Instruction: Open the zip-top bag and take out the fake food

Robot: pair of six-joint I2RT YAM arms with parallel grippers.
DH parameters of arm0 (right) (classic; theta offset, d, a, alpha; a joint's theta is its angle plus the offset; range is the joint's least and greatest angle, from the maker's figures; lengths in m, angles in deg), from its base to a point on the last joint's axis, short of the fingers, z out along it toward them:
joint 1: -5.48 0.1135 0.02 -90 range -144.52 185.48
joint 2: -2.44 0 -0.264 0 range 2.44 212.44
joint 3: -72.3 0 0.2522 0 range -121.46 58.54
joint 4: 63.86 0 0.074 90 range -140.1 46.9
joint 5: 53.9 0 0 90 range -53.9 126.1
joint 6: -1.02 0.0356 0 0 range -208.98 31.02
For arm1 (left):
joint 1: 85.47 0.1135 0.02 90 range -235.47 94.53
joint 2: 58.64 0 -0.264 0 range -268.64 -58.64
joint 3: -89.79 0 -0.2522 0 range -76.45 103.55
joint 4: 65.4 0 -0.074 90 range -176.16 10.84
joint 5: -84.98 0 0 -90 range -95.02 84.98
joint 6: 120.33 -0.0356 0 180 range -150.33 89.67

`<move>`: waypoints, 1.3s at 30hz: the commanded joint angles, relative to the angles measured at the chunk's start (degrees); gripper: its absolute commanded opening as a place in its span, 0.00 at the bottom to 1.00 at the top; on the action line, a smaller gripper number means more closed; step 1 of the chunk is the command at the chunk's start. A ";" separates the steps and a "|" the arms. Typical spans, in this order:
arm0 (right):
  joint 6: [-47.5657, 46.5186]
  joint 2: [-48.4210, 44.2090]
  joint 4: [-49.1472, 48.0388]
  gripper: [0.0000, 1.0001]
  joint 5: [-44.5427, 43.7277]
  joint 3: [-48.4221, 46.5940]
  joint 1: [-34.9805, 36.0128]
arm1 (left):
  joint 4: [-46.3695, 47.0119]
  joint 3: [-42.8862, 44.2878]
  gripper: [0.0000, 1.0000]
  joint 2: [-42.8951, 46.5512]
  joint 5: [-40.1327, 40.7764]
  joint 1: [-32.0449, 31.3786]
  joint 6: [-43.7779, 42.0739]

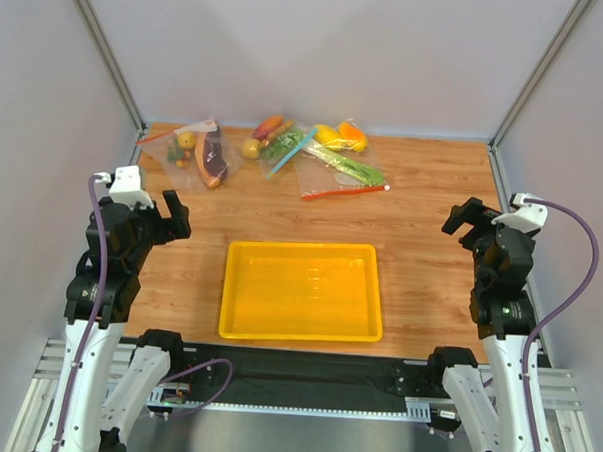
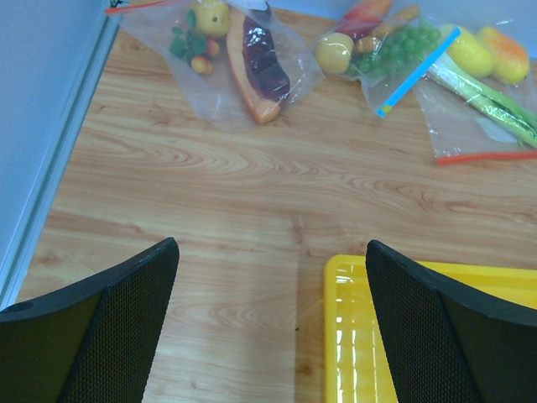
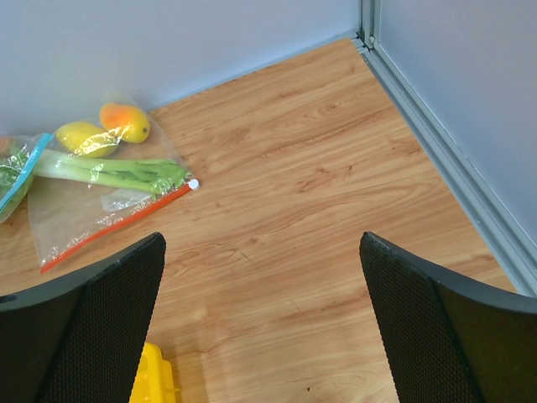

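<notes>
The zip-top bag (image 1: 336, 174) lies flat at the back of the table, its red-orange zip strip (image 1: 345, 192) along the near edge. Inside are a pale-green stalk (image 1: 346, 164), a yellow fruit (image 1: 327, 135) and an orange fruit (image 1: 352, 136). The bag also shows in the right wrist view (image 3: 92, 206) and the left wrist view (image 2: 478, 126). My left gripper (image 1: 172, 212) is open and empty at the left. My right gripper (image 1: 465, 219) is open and empty at the right. Both are well short of the bag.
A yellow tray (image 1: 302, 290) sits in the middle near the front. A clear bag with a blue zip strip (image 1: 285, 145) lies left of the zip-top bag. A similar-sized bag with a long dark-red and tan piece of food lies at the back left. Walls enclose three sides.
</notes>
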 commanded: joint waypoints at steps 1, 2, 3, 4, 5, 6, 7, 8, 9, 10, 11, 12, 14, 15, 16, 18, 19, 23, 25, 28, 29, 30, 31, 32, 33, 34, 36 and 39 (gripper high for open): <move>0.06 -0.09 -1.30 1.00 -1.33 0.21 -0.16 | 1.53 -0.22 0.99 1.24 1.56 0.29 -0.20; 0.15 0.00 -1.30 1.00 -1.33 0.21 -0.17 | 1.53 -0.31 0.99 1.24 1.64 0.38 -0.20; 0.15 0.00 -1.39 1.00 -1.42 0.29 -0.17 | 1.61 -0.31 0.99 1.42 1.56 0.29 -0.20; 0.15 0.17 -1.39 1.00 -1.42 0.21 -0.17 | 1.61 -0.40 0.99 1.42 1.47 0.29 -0.20; 0.15 0.18 -1.30 1.00 -1.42 0.21 -0.17 | 1.70 -0.48 0.99 1.42 1.47 0.29 -0.37; 0.15 0.26 -1.30 1.00 -1.42 0.21 -0.17 | 1.70 -0.48 0.99 1.33 1.56 0.29 -0.38; 0.15 0.26 -1.39 1.00 -1.42 0.29 -0.17 | 1.70 -0.57 0.99 1.33 1.64 0.29 -0.38; 0.15 0.44 -1.30 1.00 -1.33 0.21 -0.17 | 1.79 -0.66 0.99 1.33 1.65 0.29 -0.38; 0.06 0.53 -1.30 1.00 -1.16 0.21 -0.17 | 1.79 -0.83 0.99 0.98 1.65 0.29 -0.38; 0.15 0.70 -1.47 1.00 -0.98 0.21 -0.17 | 1.79 -1.01 0.99 0.72 1.65 0.38 -0.29; 0.06 0.88 -1.65 1.00 -0.63 0.12 -0.17 | 1.62 -1.10 0.99 0.46 1.65 0.29 -0.38; 0.15 1.84 -2.26 1.00 0.68 0.03 -0.17 | 1.35 -0.93 0.99 -0.42 1.56 0.29 -0.20; 0.24 3.77 -3.32 1.00 3.40 -0.75 -0.08 | 0.91 -0.31 0.99 -1.30 1.47 0.29 -0.37; 0.41 6.74 -4.19 1.00 4.81 -1.20 -0.16 | 0.91 -0.13 0.99 -1.65 1.21 0.29 -0.38; 0.59 8.60 -4.63 1.00 5.69 -1.72 1.84 | 0.91 -0.05 0.99 -2.00 0.68 0.29 -0.38; -0.46 15.51 -5.78 1.00 4.22 -4.69 4.56 | 1.17 -0.04 0.99 -2.18 -0.11 0.38 -0.46; -2.46 18.17 -5.96 1.00 1.07 -6.28 8.23 | 1.26 -0.13 0.99 -1.92 -1.07 0.38 -0.55; -5.56 31.00 -9.11 1.00 -0.99 -12.88 15.73 | 2.05 -1.27 0.99 -1.04 -2.13 0.38 -0.81; -5.56 37.95 -12.19 1.00 1.73 -16.21 17.93 | 2.14 -1.62 0.99 -0.78 -2.92 0.38 -0.99; -6.61 47.35 -15.27 1.00 3.23 -21.48 21.26 | 2.67 -2.50 0.99 -0.86 -4.76 0.38 -0.73; -7.14 49.72 -16.06 1.00 3.41 -22.72 22.06 | 2.76 -2.59 0.99 -0.95 -5.29 0.38 -0.55; -7.32 54.62 -17.28 1.00 3.50 -24.04 22.77 | 3.02 -2.68 0.99 -0.95 -5.56 0.38 -0.64; -7.49 56.93 -17.64 1.00 3.59 -25.79 24.17 | 3.11 -2.77 0.99 -1.21 -6.61 0.47 -0.64; -7.58 59.30 -17.65 1.00 3.68 -28.94 24.79 | 3.28 -2.77 0.99 -1.39 -6.96 0.47 -0.38; -7.58 63.85 -17.65 1.00 3.77 -31.15 25.84 | 3.37 -2.86 0.99 -1.57 -7.58 0.82 -0.38; -7.76 66.16 -17.65 1.00 3.51 -33.00 26.37 | 3.46 -2.94 0.99 -1.65 -8.02 0.99 -0.29; -9.50 72.12 -17.73 1.00 2.72 -38.27 28.12 | 3.99 -3.12 0.99 -1.83 -9.68 1.43 -0.38; -11.88 79.42 -17.56 1.00 0.87 -45.37 29.63 | 4.60 -3.56 0.99 -1.83 -10.66 2.05 -0.29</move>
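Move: The open right hand goes for the red zip of the celery bag, whose middle lies about 24 cm ahead, 22 cm to its left and some 25 cm below. The celery lies about 8 cm beyond the zip; the blue-zip bag is some 13 cm farther out than the zip and 17 cm left of it. The yellow tray's middle is 28 cm left of this hand and 8 cm back. From the left hand, the red zip is about 27 cm ahead and 32 cm right. After a short rest the right arm sweeps quickly left and forward while sinking, about 26 cm left, 21 cm out and 14 cm down, over the empty table beyond the tray towards the celery bag's red zip, its wrist turning some 35 degrees counter-clockwise and tipping down about 20, until the wide-open fingers hang close above and just short of the zip without touching it. The left hand, also open, only eases a couple of centimetres down and right, turning slightly clockwise. ##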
